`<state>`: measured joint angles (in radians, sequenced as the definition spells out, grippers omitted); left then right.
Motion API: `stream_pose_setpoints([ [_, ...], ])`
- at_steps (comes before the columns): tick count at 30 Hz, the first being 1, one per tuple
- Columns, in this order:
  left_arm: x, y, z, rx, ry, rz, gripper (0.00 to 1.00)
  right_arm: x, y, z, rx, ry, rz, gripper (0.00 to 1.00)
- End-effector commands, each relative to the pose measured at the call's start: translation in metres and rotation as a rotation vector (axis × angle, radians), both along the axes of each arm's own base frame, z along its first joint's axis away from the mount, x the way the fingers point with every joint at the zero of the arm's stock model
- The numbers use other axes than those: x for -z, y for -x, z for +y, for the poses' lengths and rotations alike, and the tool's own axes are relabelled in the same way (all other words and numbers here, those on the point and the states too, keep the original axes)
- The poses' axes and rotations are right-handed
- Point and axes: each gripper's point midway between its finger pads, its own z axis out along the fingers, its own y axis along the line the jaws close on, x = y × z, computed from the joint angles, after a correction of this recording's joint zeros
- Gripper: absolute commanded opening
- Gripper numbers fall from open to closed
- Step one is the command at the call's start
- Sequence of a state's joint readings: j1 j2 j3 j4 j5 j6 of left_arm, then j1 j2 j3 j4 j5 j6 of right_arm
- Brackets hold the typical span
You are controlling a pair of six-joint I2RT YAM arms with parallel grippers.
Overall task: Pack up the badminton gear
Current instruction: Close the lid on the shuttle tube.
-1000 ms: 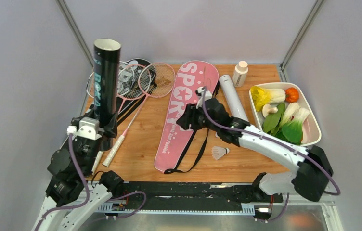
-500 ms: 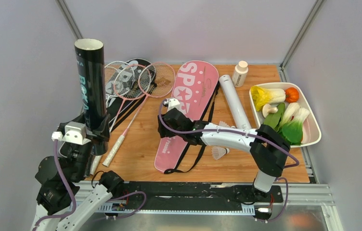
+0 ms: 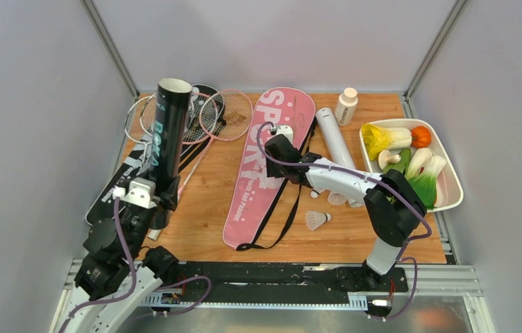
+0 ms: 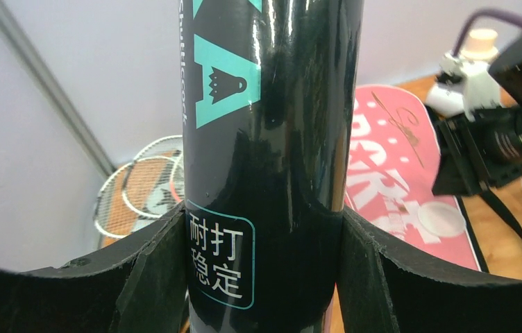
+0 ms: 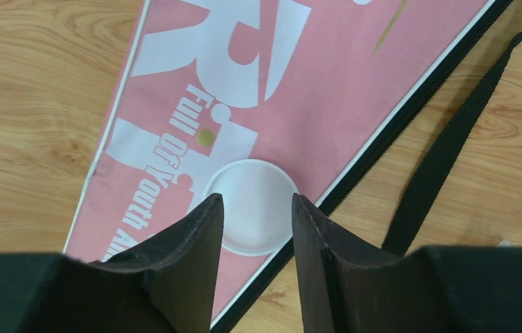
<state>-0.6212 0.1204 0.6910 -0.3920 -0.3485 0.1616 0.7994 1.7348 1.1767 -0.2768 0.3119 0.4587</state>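
My left gripper (image 3: 155, 202) (image 4: 264, 212) is shut on a long black tube (image 3: 169, 132) (image 4: 265, 104) with teal lettering, held upright and leaning slightly over the table's left side. My right gripper (image 3: 277, 147) (image 5: 257, 200) hangs open just above the pink SPORT bag (image 3: 248, 201) (image 5: 300, 83). A round white circle is printed on the bag beneath its fingertips. White and pink rackets (image 3: 227, 114) lie at the back left, partly on a black bag (image 3: 114, 191). A white tube (image 3: 333, 139) lies right of the pink bag. Three shuttlecocks (image 3: 317, 220) (image 3: 337, 199) lie near the front.
A white tray (image 3: 450, 191) of toy vegetables stands at the right edge. A small white bottle (image 3: 346, 105) with a beige cap stands at the back. The pink bag's black strap (image 3: 282, 225) trails toward the front edge. Grey walls close in the left, right and back.
The left arm has carried the black tube rightward, back over the table. The right gripper has moved back and to the right along the pink bag, and its jaws have narrowed a little.
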Motion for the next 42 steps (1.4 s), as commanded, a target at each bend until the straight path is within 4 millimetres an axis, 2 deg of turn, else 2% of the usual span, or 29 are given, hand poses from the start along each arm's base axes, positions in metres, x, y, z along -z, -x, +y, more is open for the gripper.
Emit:
stream_pose_setpoints([
  [1,-0.006,0.002,-0.029,0.144,-0.016,-0.07,0.0,0.004,-0.003,-0.01,-0.02,0.02,0.033,0.42],
  [4,0.014,0.0,-0.048,0.23,-0.086,-0.057,0.0,0.01,-0.009,-0.012,-0.063,0.036,0.053,0.41],
  [7,0.029,0.007,-0.073,0.373,-0.152,-0.064,0.0,0.013,-0.013,-0.013,-0.113,0.03,0.073,0.41],
  [11,0.038,0.017,-0.092,0.492,-0.176,-0.062,0.0,0.024,-0.016,-0.012,-0.168,0.022,0.114,0.39],
  [14,0.04,0.018,-0.096,0.515,-0.191,-0.053,0.0,0.034,-0.018,-0.013,-0.187,0.019,0.142,0.36],
  [21,0.041,0.011,-0.09,0.47,-0.211,-0.05,0.0,0.054,-0.015,-0.017,-0.211,0.057,0.184,0.29],
  [27,0.045,0.009,-0.092,0.472,-0.227,-0.032,0.0,0.061,-0.013,-0.023,-0.198,0.082,0.192,0.16],
  [32,0.052,0.001,-0.09,0.444,-0.248,0.019,0.0,0.053,-0.015,-0.025,-0.182,0.075,0.173,0.0],
  [38,0.056,0.001,-0.093,0.459,-0.26,0.068,0.0,0.021,-0.022,-0.034,-0.139,0.038,0.109,0.0],
  [42,0.059,0.004,-0.094,0.484,-0.298,0.084,0.0,-0.005,-0.019,-0.046,-0.111,-0.034,0.074,0.0],
])
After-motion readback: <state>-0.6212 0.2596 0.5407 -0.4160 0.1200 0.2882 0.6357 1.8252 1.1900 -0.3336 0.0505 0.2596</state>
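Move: The white round lid lies flat on the pink bag almost straight under the right hand, about 7 cm down and 1 cm to its left. From the lid, the nearest loose shuttlecock lies about 14 cm back and 16 cm to the right, and the white tube some 8 cm farther out and 24 cm to the right. From the left hand, already holding the black shuttle tube upright, the lid is roughly 16 cm ahead, 27 cm to the right and 31 cm below. Right fingertips shut on the lid's right-hand edge and pinch it: the hand first sinks some 6 cm, easing right and tipping farther down, closes fully there, then starts back up by about 2 cm. The left hand keeps its grip on the shuttle tube, swings it right and down, turning about 25 degrees clockwise and leaning its mouth over towards the right hand, then pauses and sinks a little more. ##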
